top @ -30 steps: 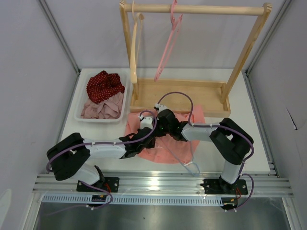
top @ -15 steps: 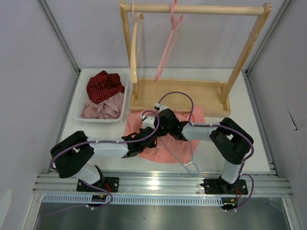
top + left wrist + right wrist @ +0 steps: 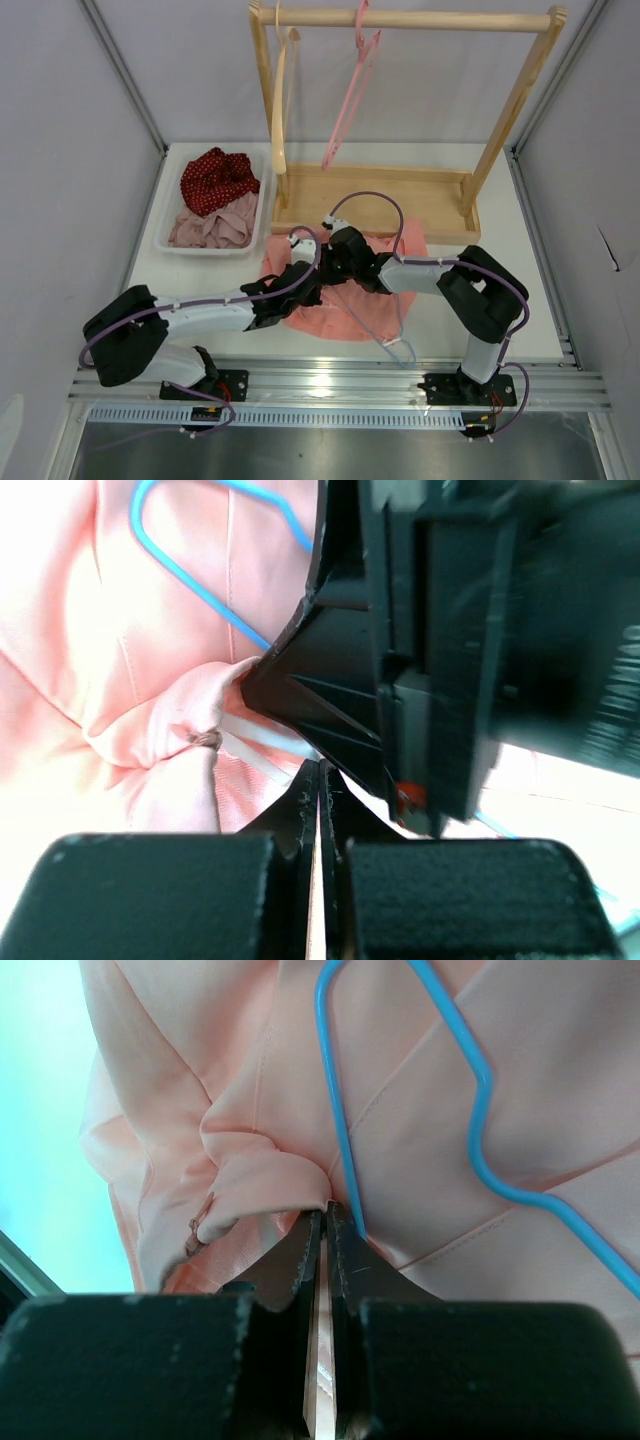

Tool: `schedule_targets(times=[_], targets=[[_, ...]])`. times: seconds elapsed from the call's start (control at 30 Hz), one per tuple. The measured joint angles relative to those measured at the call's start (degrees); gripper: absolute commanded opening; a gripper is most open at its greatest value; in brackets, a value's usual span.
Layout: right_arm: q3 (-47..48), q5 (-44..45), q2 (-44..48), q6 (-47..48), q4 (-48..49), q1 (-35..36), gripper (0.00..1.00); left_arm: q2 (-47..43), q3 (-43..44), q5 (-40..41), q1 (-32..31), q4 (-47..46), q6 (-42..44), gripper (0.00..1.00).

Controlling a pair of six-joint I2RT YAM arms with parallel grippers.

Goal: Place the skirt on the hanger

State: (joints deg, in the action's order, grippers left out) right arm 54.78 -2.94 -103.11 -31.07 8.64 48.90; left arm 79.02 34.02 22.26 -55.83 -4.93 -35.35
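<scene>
The salmon-pink skirt (image 3: 345,310) lies spread on the table in front of the wooden rack. On it rests the pale blue hanger (image 3: 398,343), its hook toward the near edge. Both grippers meet over the skirt's upper left part. My right gripper (image 3: 330,268) is shut on a raised fold of the skirt (image 3: 400,1130), tips (image 3: 322,1210) right beside the hanger wire (image 3: 330,1090). My left gripper (image 3: 308,275) is shut, its tips (image 3: 320,770) pinched at the skirt's bunched edge (image 3: 150,680), just below the right gripper's black body (image 3: 420,650). The hanger (image 3: 190,580) crosses the cloth behind.
A white tray (image 3: 165,225) at the left holds a red white-dotted cloth (image 3: 215,178) and a mauve-pink cloth (image 3: 215,228). Behind the skirt stands the wooden rack (image 3: 400,195), with a pink hanger (image 3: 350,100) and a wooden hanger (image 3: 280,100) on its rail.
My left gripper has closed from open to shut at the skirt's edge, and the left arm has risen slightly. The right arm, skirt and hanger have stayed put.
</scene>
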Motion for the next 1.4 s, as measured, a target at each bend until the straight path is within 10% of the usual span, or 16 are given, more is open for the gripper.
schedule_targets(times=[0.57, 0.93, 1.4], targets=[[0.2, 0.9, 0.0, 0.0, -1.1, 0.1, 0.02, -10.3, -0.7, -3.5, 7.8, 3.0, -0.7, 0.0], [1.4, 5.2, 2.0, 0.0, -5.7, 1.6, 0.32, -4.7, -0.2, -5.4, 10.6, 2.4, -1.3, 0.0], [3.7, 10.3, 7.3, -1.5, -13.9, 1.9, 0.43, -4.3, -0.2, -6.4, 11.7, 1.0, -2.2, 0.0]])
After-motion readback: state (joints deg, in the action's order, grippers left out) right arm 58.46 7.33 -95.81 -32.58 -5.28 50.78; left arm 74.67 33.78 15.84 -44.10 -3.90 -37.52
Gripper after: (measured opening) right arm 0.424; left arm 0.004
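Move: The hanger's left end lies on the skirt about 8 cm ahead of the left hand, 4 cm to its left and 2 cm lower. The skirt fold and hanger bar between the right fingers are some 3 cm straight ahead of the left hand. The rack's base board is roughly 19 cm ahead and 12 cm to the right of the left hand. From the right hand, the hanger's left end is about 5 cm ahead and 4 cm left. Still pinching the skirt's white loop, the left fingers lift it about 4.5 cm, swing it forward and left some 5 cm towards the hanger's left end, then sink nearly 3 cm and ease to a stop. The right hand holds at first, then opens to nearly half, lets go of the fold and bar, and rises about 4 cm while drifting right. ##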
